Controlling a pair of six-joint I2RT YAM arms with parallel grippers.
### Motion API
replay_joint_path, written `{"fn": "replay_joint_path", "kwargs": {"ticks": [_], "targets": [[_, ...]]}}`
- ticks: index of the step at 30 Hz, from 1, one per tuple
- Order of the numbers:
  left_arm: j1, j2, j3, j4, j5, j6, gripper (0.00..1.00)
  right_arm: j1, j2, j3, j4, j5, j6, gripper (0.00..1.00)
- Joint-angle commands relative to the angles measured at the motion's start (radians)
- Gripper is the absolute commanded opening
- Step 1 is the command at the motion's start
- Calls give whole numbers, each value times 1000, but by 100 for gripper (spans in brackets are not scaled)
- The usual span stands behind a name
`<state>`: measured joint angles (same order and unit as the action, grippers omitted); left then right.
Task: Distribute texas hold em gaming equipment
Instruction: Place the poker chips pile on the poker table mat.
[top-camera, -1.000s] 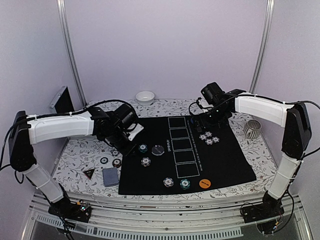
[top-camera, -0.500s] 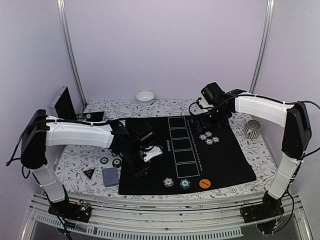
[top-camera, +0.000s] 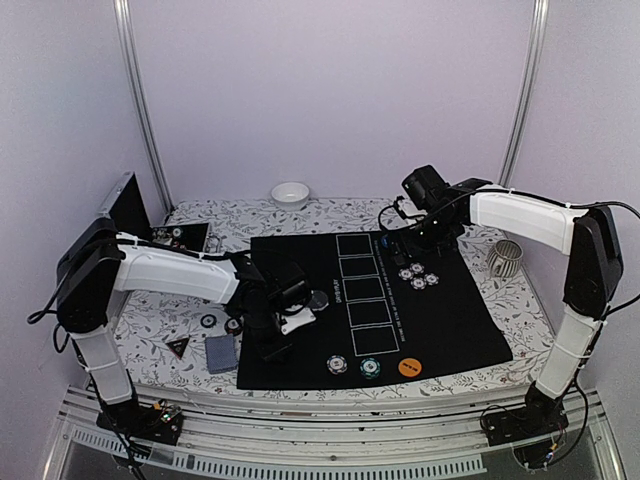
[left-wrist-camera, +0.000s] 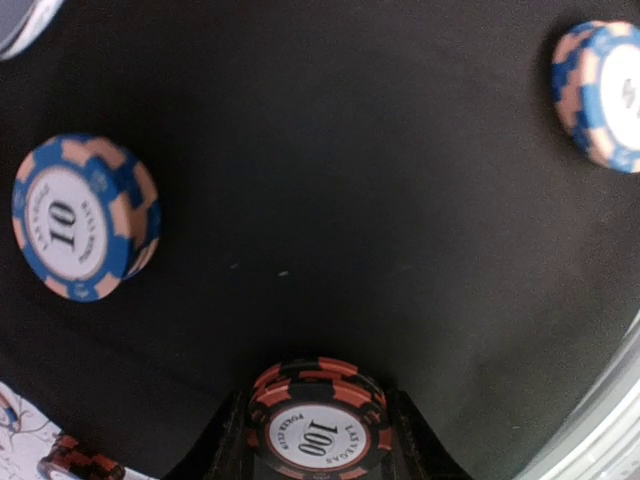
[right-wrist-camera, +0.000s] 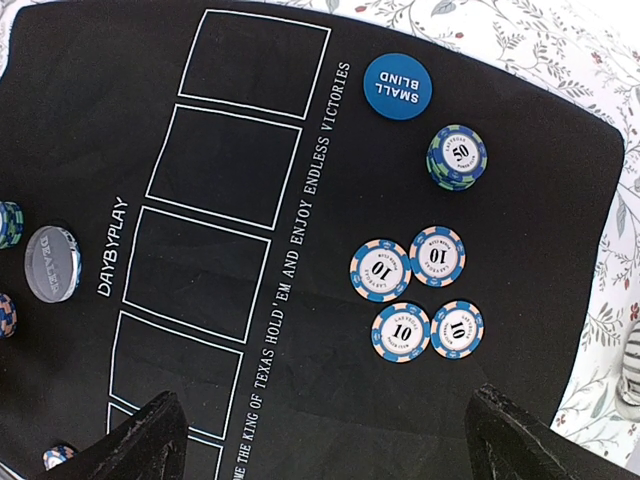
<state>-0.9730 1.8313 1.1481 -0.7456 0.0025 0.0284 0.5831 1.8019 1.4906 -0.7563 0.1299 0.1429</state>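
In the left wrist view my left gripper (left-wrist-camera: 318, 445) is shut on a short stack of black-and-red "100" poker chips (left-wrist-camera: 318, 395), held low over the black mat (left-wrist-camera: 350, 170). A blue "10" chip stack (left-wrist-camera: 82, 218) lies to its left and another blue chip (left-wrist-camera: 602, 95) at the upper right. From above, the left gripper (top-camera: 288, 316) is over the mat's left part. My right gripper (right-wrist-camera: 330, 445) stands open over the mat; ahead of it lie four blue "10" chips (right-wrist-camera: 415, 298), a green-blue "50" stack (right-wrist-camera: 457, 157) and the blue small-blind button (right-wrist-camera: 397, 86).
Two chip stacks (top-camera: 338, 364) (top-camera: 371, 368) and an orange button (top-camera: 408, 366) sit near the mat's front edge. On the floral cloth at the left lie a triangle marker (top-camera: 178, 346), cards (top-camera: 220, 353) and two chips (top-camera: 208, 321). Silver case (top-camera: 122, 203), white bowl (top-camera: 290, 194), cup (top-camera: 505, 258).
My left arm has swung from the mat's left edge toward me and further onto the mat, now covering the chips there. The right arm has not moved.
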Motion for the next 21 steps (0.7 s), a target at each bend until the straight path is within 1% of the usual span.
{"fn": "replay_joint_path", "kwargs": {"ticks": [1, 5, 6, 10, 12, 16, 18, 21], "targets": [[30, 5, -14, 24, -30, -19, 0, 3, 8, 4, -11, 20, 13, 99], [49, 8, -16, 26, -47, -31, 0, 3, 8, 3, -17, 23, 13, 99], [51, 7, -16, 26, -49, -31, 3, 4, 7, 4, -18, 24, 12, 99], [52, 4, -23, 28, -65, -31, 31, 3, 5, 8, -20, 26, 11, 99], [53, 1, -24, 28, -68, -28, 43, 3, 4, 10, -21, 26, 12, 99], [53, -25, -19, 26, -60, -21, 56, 2, 1, 12, -27, 33, 11, 99], [53, -46, -13, 23, -45, -16, 61, 3, -2, 16, -31, 35, 11, 99], [54, -80, -1, 11, -19, -5, 64, 3, -2, 21, -35, 38, 11, 99]]}}
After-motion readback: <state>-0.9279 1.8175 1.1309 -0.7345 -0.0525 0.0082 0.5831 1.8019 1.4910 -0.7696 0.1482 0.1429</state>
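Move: The left hand holds the black-and-red poker chips pile just above or on the mat; its resting spot is about 2 cm ahead, 2 cm left and barely below. From this hand, the blue 10 pile is some 7 cm ahead and 3 right, the dealer button 12 ahead and 9 right, another black-and-red pile 6 ahead and 8 left. The spot lies roughly 17 cm back, 37 left and 13 below the right hand. The left hand carries the held pile about 2.5 cm forward-left, nearly level, then opens and lets go. ##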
